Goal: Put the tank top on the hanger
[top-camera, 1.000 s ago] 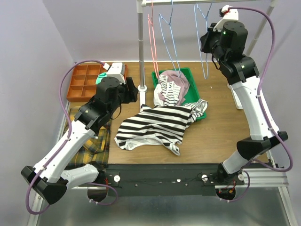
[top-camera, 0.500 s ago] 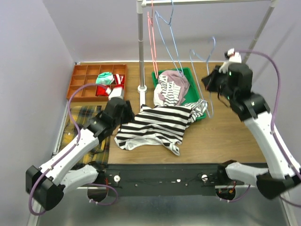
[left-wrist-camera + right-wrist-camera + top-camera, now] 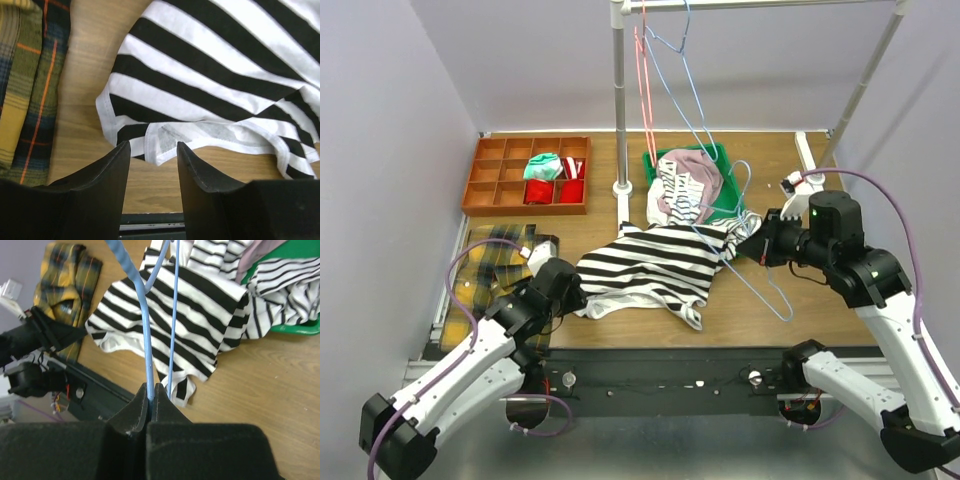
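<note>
The tank top (image 3: pixel 655 268) lies spread flat on the wooden table, its wide black and white stripes running across. My left gripper (image 3: pixel 570 296) is low at its near-left hem. In the left wrist view that gripper (image 3: pixel 152 147) is open, and the white hem corner of the tank top (image 3: pixel 165 145) lies just past the fingertips, with nothing between them. My right gripper (image 3: pixel 761 248) hovers over the tank top's right edge. It (image 3: pixel 151 386) is shut on the hanger (image 3: pixel 147 355), a thin light-blue wire. The hanger (image 3: pixel 760 292) slants down over the table.
A green bin (image 3: pixel 743 228) behind the tank top holds a dusty-pink garment (image 3: pixel 692 165) and finer-striped cloth. An orange divided tray (image 3: pixel 485 185) is at the back left, and a plaid cloth (image 3: pixel 485 268) lies at the left edge. The rack pole (image 3: pixel 618 100) carries a red hanger (image 3: pixel 642 90) and a blue one.
My right arm has brought the hanger down from the rail to well above the table, over the tank top's right side. My left arm has pulled back toward the near edge, and its jaws have narrowed.
</note>
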`<state>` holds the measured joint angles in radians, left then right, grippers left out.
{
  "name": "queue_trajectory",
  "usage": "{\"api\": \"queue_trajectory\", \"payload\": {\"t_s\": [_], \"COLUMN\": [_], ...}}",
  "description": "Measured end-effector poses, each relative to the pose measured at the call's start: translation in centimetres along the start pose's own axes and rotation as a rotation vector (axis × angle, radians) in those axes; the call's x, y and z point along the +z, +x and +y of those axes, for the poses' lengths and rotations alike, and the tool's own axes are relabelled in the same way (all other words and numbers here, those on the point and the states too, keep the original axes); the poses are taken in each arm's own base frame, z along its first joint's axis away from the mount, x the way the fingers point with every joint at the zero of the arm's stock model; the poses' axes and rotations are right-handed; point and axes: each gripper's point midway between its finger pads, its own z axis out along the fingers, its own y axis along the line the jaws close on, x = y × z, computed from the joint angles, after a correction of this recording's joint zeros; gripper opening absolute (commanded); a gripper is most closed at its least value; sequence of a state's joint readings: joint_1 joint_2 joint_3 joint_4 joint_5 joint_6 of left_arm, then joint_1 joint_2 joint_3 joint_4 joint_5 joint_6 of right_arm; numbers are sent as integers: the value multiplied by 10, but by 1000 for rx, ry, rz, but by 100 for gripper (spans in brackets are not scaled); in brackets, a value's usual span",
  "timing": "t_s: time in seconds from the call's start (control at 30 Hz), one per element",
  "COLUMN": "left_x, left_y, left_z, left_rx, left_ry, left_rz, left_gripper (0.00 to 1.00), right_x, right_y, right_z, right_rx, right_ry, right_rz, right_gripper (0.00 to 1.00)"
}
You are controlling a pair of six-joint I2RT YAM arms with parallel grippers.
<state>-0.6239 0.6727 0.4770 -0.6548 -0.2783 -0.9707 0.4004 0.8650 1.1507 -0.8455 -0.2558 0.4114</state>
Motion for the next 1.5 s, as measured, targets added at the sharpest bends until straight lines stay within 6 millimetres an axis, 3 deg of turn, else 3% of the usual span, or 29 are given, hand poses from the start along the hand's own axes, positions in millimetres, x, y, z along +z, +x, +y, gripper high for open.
{"api": "queue_trajectory", "payload": {"t_s": [0.33, 0.57, 0.7, 0.77, 0.9, 1.13, 1.33, 1.5], "left_x": [18, 27, 32, 33, 34, 28, 10, 1], "left_y": [35, 52, 55, 54, 50, 37, 8, -6], "left_z": [12, 7, 8, 8, 5, -7, -35, -45], "left_rx": [66, 131, 146, 148, 161, 178, 189, 219], "left_ry": [-90, -103, -119, -125, -120, -98, -23, 3], "left_rz": [114, 162, 172, 164, 154, 127, 62, 31], "left_gripper": [44, 40, 31, 24, 0, 0, 0, 0], "right_x": [6, 6, 9, 11, 14, 13, 17, 20], "right_y": [50, 65, 70, 73, 81, 87, 97, 99], "right_z": [6, 15, 21, 24, 34, 60, 78, 84], "right_rx": [15, -9, -30, -40, -69, -130, -174, -185], "right_ry": [-98, -147, -162, -172, -201, -283, -365, -402], "right_rz": [180, 237, 269, 288, 332, 387, 425, 424], "right_gripper": [1, 1, 1, 1, 1, 1, 1, 1]}}
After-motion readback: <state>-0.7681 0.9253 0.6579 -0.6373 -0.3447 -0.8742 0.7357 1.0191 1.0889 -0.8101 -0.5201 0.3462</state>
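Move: The near-left hem of the tank top lies just under the left hand: about 2 cm back, 2 cm to its right and 6 cm below, with the plaid shirt some 16 cm left of the hand and 3 cm ahead. From the right hand, which already holds the blue hanger, that hem is roughly 32 cm left, 4 cm back and 24 cm lower; the green basket sits about 20 cm ahead, 6 cm left and 22 cm down. The tank top's near-left hem is pinched by the left fingers, which sink about 6 cm to it, slightly back and right, shut, then raise it some 8 cm, easing forward. Meanwhile the blue hanger, still gripped, is brought left, back and down by the right hand, about 13 cm in all, turning some 30 degrees counter-clockwise, its free corner towards the lifted hem. ##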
